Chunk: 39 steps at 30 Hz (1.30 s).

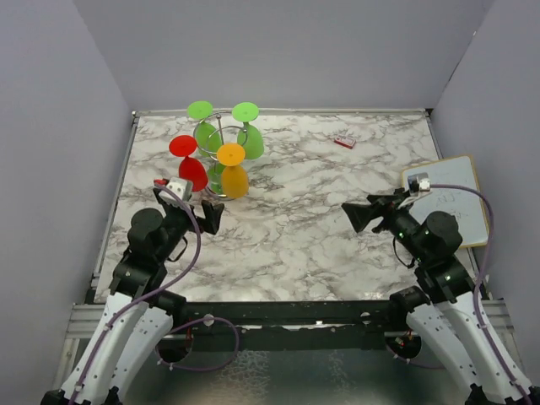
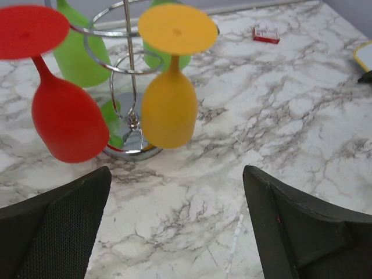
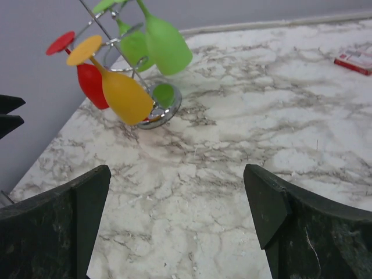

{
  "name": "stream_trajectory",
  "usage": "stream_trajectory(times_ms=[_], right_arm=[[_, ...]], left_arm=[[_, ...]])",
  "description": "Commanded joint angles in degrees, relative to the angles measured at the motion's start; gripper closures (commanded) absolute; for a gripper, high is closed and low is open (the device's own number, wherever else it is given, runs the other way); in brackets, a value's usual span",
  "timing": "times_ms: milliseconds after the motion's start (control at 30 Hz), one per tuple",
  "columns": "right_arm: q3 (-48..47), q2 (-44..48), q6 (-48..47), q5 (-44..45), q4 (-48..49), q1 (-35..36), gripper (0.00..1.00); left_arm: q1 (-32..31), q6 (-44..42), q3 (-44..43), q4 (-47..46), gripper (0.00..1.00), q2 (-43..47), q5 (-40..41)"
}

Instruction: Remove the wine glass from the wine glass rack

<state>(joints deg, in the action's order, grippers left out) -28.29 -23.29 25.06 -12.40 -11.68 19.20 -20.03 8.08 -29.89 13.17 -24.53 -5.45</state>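
The chrome wine glass rack stands at the back left of the marble table, with several plastic wine glasses hanging upside down from its wire arms. A red glass, an orange glass and two green glasses hang there. In the left wrist view the rack's post stands between the red glass and the orange glass. My left gripper is open and empty, just in front of the rack. My right gripper is open and empty at the right, facing the rack.
A small red and white box lies at the back right. A white board with a yellow edge lies at the right table edge, behind my right arm. Grey walls close in the table on three sides.
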Motion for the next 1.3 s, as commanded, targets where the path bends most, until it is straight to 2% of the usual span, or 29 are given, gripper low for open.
stream_trajectory(times_ms=[0, 233, 433, 700, 867, 1167, 1267], right_arm=[[-11.3, -6.7, -2.9, 4.9, -3.7, 1.8, 0.0], [-26.0, -18.3, 0.0, 11.2, -7.8, 3.9, 0.0], [-31.0, -24.2, 1.8, 12.5, -8.1, 4.7, 0.0], [-25.8, -24.4, 2.9, 6.5, -1.9, 5.1, 0.01], [-23.8, -27.2, 8.1, 3.3, 1.3, 5.3, 0.01], [-25.6, -39.9, 19.7, -14.1, 10.7, 5.3, 0.01], [-25.1, -43.1, 24.0, -18.4, 14.6, 5.4, 0.01]], left_arm=[[2.0, 3.5, -10.8, 4.2, 0.01, -6.5, -1.6], [4.3, 6.3, -22.6, 8.8, 0.01, -13.1, -1.5], [5.3, 7.7, -28.6, 12.8, 0.01, -15.9, -1.5], [5.8, 10.6, -34.4, 17.3, 0.01, -18.7, -1.4], [5.9, 13.4, -37.5, 19.6, 0.01, -21.0, -1.7], [6.0, 20.4, -37.3, 20.1, 0.01, -24.9, -6.0], [6.0, 24.9, -36.0, 18.8, 0.05, -26.1, -6.2]])
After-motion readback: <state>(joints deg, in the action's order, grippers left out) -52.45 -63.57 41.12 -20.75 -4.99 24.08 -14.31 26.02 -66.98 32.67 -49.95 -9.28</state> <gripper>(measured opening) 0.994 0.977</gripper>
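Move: The yellow wine glass hangs foot-up about 10 cm ahead of the left gripper and 7 cm to its right, its middle some 8 cm lower. The red glass hangs about 11 cm left of it and 2 cm farther out; the rack's post stands roughly 6 cm beyond the yellow glass and 3 cm left of it. From the right gripper, the yellow glass is some 32 cm left, 12 cm ahead and 8 cm lower. Raise the open left gripper about 12 cm in front of the rack, easing slightly forward, then tip its fingers down some 15 degrees as it begins to sink. Meanwhile lift the open right gripper forward and up, then lower it again while sweeping left about 9 cm towards the yellow glass, tipping down late and turning counter-clockwise. Touch nothing yet. ##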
